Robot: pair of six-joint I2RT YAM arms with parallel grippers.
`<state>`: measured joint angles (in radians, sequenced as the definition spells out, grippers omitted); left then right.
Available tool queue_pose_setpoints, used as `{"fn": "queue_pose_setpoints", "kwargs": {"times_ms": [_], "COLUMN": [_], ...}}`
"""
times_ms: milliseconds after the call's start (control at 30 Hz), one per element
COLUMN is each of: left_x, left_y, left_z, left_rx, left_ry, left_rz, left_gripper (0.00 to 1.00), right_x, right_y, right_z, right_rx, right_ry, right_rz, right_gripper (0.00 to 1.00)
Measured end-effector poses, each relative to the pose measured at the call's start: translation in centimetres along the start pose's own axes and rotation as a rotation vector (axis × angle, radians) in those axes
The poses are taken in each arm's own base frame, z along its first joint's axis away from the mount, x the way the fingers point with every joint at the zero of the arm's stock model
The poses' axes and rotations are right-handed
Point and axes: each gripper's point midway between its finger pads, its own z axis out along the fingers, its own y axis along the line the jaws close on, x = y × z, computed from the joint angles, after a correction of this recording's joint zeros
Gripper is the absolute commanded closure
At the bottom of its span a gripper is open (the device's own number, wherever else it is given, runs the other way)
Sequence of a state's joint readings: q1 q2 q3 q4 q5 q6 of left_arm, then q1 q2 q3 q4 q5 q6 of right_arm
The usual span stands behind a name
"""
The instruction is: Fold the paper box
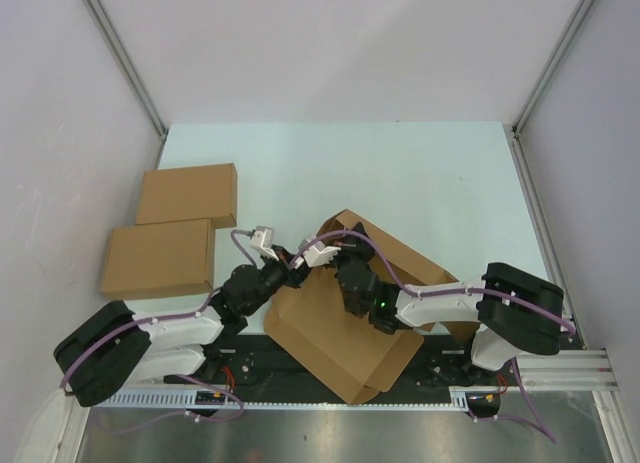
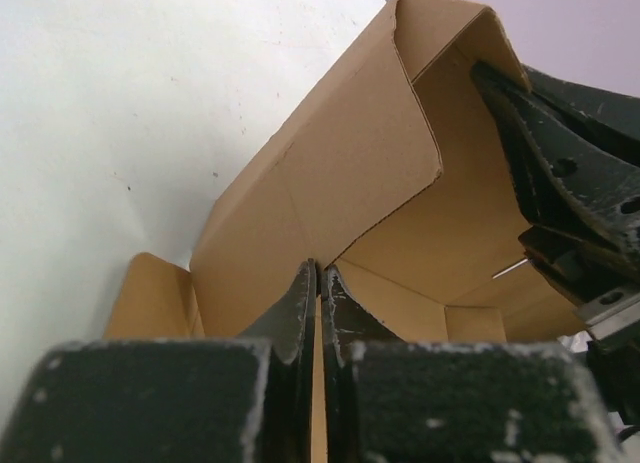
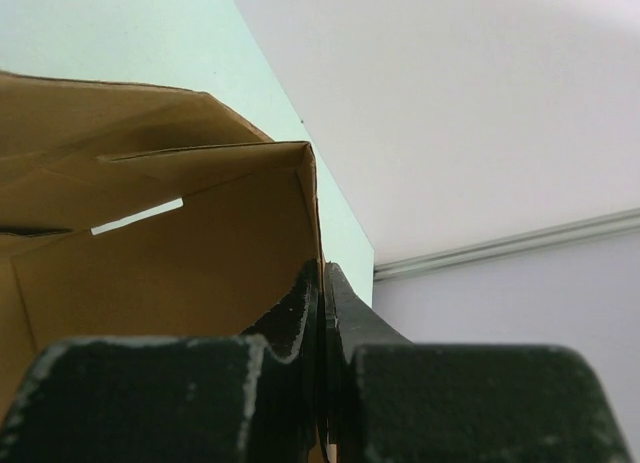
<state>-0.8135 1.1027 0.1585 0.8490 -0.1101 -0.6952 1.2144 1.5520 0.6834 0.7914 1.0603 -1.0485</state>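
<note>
The paper box is a brown cardboard sheet, partly folded, lying near the table's front edge between the two arms. Its far side walls stand up around a corner. My left gripper is shut on the box's left wall; in the left wrist view the cardboard edge runs between its fingertips. My right gripper is shut on the upright wall at the far corner, and the wall's edge goes down between its fingers. The right gripper's body shows inside the box in the left wrist view.
Two finished flat brown boxes lie side by side at the table's left edge. White walls with metal rails close in the pale green table. The arms' bases and cable rail run along the near edge.
</note>
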Motion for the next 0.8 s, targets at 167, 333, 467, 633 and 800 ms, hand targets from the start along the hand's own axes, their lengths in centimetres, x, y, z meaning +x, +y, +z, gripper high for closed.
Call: {"fn": "queue_pose_setpoints", "kwargs": {"times_ms": [167, 333, 467, 633, 800], "left_x": [0.4, 0.6, 0.8, 0.7, 0.4], "left_y": [0.2, 0.6, 0.8, 1.1, 1.4], "left_z": [-0.1, 0.4, 0.6, 0.8, 0.9], "left_rx": [0.004, -0.009, -0.015, -0.029, -0.05], "left_ry": [-0.029, -0.04, -0.048, -0.058, -0.073], "left_rz": [-0.04, -0.063, -0.077, -0.088, -0.093], "left_gripper": [0.99, 0.99, 0.99, 0.99, 0.99], "right_x": [-0.4, -0.5, -0.6, -0.9, -1.0], "right_y": [0.2, 0.2, 0.3, 0.6, 0.9], "right_z": [-0.5, -0.9, -1.1, -1.5, -1.8], "right_rx": [-0.002, 0.001, 0.0, -0.009, -0.025], "right_ry": [-0.008, -0.005, -0.007, -0.014, -0.018], "right_rz": [-0.004, -0.015, -0.019, -0.005, 0.012], "right_gripper": [1.0, 0.93, 0.86, 0.71, 0.52]}}
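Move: The box's side flap stands at the left fingertips, its middle about 5 cm ahead and 2 cm right, at roughly their height. The far wall's left corner lies some 11 cm ahead of the left hand, 7 cm right and 6 cm higher. The right fingers already pinch the far wall's rim. From them that same corner is about 4 cm ahead and 3 cm left, and the flap's middle 2 cm back, 6 cm left and 6 cm lower. Let go of the far wall's rim with the right gripper: ease it back about 2 cm and slightly left, keeping the pinch at first, then spread the fingers to over a third open, on both sides of the board. Meanwhile keep the closed left fingertips at the side flap's near edge, sinking about 1 cm, then edging 1 cm forward, with a slight roll that lowers the hand's left side. ##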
